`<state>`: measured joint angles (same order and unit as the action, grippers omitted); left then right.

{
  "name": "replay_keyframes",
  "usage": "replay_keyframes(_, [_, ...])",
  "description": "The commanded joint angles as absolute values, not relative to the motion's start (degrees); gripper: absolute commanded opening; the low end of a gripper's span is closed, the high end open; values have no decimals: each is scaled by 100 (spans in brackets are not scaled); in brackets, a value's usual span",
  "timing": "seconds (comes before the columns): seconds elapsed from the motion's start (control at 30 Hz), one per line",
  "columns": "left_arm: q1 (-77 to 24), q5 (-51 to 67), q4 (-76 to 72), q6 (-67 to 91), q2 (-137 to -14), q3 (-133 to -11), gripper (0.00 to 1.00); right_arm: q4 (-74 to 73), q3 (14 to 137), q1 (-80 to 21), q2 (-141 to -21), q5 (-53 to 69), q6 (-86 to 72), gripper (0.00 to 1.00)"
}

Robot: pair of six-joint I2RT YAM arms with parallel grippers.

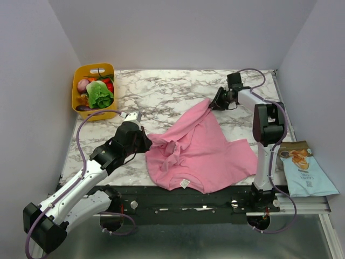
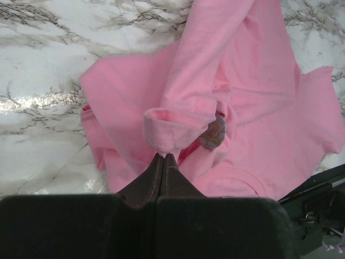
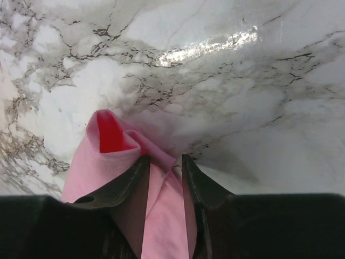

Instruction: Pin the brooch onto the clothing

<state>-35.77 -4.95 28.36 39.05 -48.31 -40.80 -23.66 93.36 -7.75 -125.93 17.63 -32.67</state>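
The clothing [image 1: 207,151], a pink T-shirt, lies crumpled on the marble table, its white label [image 1: 185,183] near the front edge. My left gripper [image 2: 163,155] is shut on a rolled fold of the shirt [image 2: 237,81] at its left side. The brooch [image 2: 212,133], a small round grey-brown disc, sits on the fabric just right of that fold. My right gripper [image 3: 163,159] is at the shirt's far corner [image 1: 207,105]. Its jaws stand apart with a strip of pink cloth [image 3: 161,216] between them, touching the left finger [image 3: 129,178], with a gap at the right one.
A yellow basket [image 1: 78,105] of vegetables stands at the back left of the table. A light-blue snack bag [image 1: 303,170] lies beyond the table's right edge. Bare marble [image 1: 161,91] stretches behind the shirt.
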Motion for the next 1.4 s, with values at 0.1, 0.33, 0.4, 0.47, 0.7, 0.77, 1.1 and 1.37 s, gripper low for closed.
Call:
replay_keyframes(0.1, [-3612, -466, 2672, 3867, -4808, -4043, 0, -2522, 9589, -677, -12823, 2012, -3270, 21])
replay_keyframes(0.33, [-3612, -510, 2681, 3850, -4816, -4069, 0, -2321, 9431, -633, -12622, 2399, -3252, 1])
replay_keyframes(0.4, [-3612, -527, 2733, 3841, -4799, -4096, 0, -2224, 9290, -642, -12376, 2452, -3261, 0])
replay_keyframes(0.47, [-3612, -580, 2803, 3832, -4755, -4131, 0, -2154, 9107, -633, -12139, 2470, -3252, 0])
replay_keyframes(0.7, [-3612, -686, 2848, 3779, -4597, -4236, 0, -1960, 8237, -642, -10593, 2435, -3085, 0])
replay_keyframes(0.77, [-3612, -712, 2839, 3753, -4579, -4280, 0, -1951, 8034, -642, -10074, 2356, -3059, 0])
replay_keyframes(1.1, [-3604, -1072, 3049, 3323, -4904, -5421, 0, -1934, 7892, -624, -8210, 2557, -2953, 0])
replay_keyframes(1.37, [-3595, -1591, 3357, 2778, -5799, -7802, 0, -3021, 9569, -624, -7541, 2303, -2751, 1])
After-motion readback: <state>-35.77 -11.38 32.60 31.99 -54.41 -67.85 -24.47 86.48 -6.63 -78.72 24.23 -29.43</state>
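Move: The loose far hem corner of the clothing lies right between my right hand's open fingertips, about 1 cm to their left and 1 cm below. From that hand the brooch, on the bunched cloth, is some 21 cm back and 18 cm left, and the spread right sleeve's end about 23 cm back and 15 cm right. From my left hand, still holding the other hem, the corner lies about 28 cm ahead, 28 cm right and 14 cm down. I shut my right fingers on the hem corner, pinching it, then sweep it fast up off the table by some 33 cm and back about 10, tipping the fingertips up some 40 degrees. My left hand keeps its pinch on the other hem and joins late, rising about 16 cm and slightly forward as its fingers tip up too. ##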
